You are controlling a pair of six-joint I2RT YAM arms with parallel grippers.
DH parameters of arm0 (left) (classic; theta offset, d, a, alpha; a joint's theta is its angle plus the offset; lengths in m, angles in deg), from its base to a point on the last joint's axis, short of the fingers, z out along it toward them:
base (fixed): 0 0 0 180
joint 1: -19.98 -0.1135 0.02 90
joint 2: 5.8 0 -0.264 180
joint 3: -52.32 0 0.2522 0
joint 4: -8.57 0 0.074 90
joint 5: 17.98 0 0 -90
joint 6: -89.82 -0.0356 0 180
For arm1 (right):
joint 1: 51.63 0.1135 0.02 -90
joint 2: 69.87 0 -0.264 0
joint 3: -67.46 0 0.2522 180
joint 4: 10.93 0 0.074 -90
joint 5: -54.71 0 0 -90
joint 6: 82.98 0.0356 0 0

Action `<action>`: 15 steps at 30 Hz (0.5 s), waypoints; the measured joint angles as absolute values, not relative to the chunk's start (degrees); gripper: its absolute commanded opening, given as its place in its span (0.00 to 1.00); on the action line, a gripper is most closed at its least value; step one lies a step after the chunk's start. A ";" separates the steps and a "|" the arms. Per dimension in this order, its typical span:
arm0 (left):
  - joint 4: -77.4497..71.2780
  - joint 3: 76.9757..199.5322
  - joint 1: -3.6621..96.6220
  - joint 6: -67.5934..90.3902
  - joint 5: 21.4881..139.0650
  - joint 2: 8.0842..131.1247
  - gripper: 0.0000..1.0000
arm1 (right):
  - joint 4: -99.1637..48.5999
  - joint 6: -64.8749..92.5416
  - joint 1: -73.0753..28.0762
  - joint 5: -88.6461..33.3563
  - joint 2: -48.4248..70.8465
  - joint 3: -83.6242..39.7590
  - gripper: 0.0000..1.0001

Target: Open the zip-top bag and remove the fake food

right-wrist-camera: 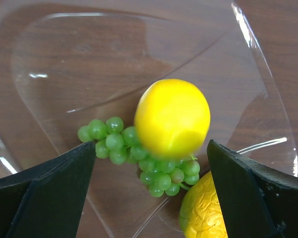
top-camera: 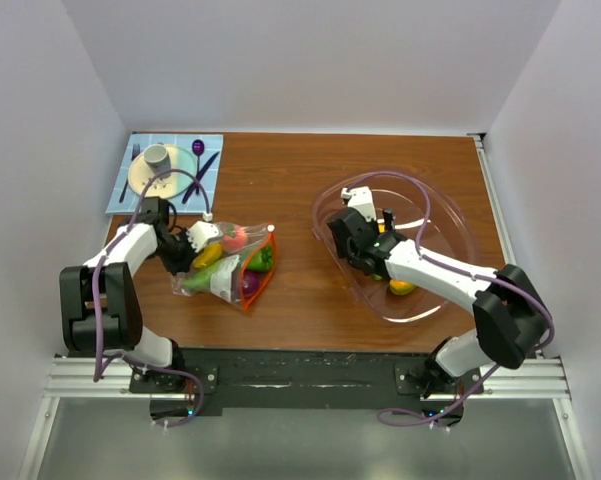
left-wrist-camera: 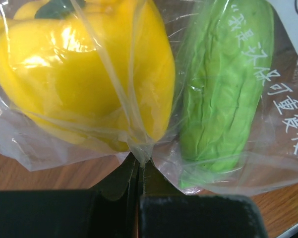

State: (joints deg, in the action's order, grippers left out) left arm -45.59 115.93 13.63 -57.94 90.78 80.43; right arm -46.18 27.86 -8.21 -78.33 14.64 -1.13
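The zip-top bag [top-camera: 225, 265] lies on the left of the table, with its orange-red zip strip [top-camera: 271, 262] facing right. It holds fake food: a yellow pepper [left-wrist-camera: 84, 69], a green gourd [left-wrist-camera: 223, 89], and red-pink [top-camera: 234, 237] and purple [top-camera: 249, 284] pieces. My left gripper [left-wrist-camera: 139, 161] is at the bag's left end [top-camera: 192, 252], shut on a pinched fold of its plastic. My right gripper [right-wrist-camera: 151, 143] hangs open inside the clear bowl [top-camera: 460, 225]. Just beyond its fingertips are a round yellow fruit [right-wrist-camera: 172, 118], green grapes [right-wrist-camera: 139, 153] and a wrinkled yellow fruit [right-wrist-camera: 203, 215]; the fingers touch none of them.
At the back left corner, a blue placemat [top-camera: 120, 195] carries a grey cup [top-camera: 156, 156] on a round plate, a purple spoon [top-camera: 197, 148] and dark cutlery. White walls close in the table on three sides.
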 measured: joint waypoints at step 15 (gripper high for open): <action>-42.90 113.18 15.86 -57.17 90.91 80.87 0.00 | -27.50 15.93 10.13 -67.08 14.25 -1.43 0.99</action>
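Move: The green pepper, just inside the bag's orange-edged mouth, is some 25 cm to the right hand's left, about 4 cm back and 8 cm below. The eggplant lies about 6 cm nearer the base than this pepper and 2 cm farther left; the pink fruit is about 5 cm beyond and 6 cm left of it. The freed lemon is about 4 cm under the right fingers and 2 cm ahead. From the left hand, the pepper is about 18 cm right and 2 cm forward, level. The open mouth of the bag, with the green pepper in it, is what the empty right hand swings back towards: about 16 cm left and 5 cm back, rising some 7 cm to pass over the bin's left rim, then sinking about 3 cm, turning some 30 degrees counter-clockwise, fingers staying wide open. The left hand keeps the bag's closed end pinched and eases slightly down and right. ##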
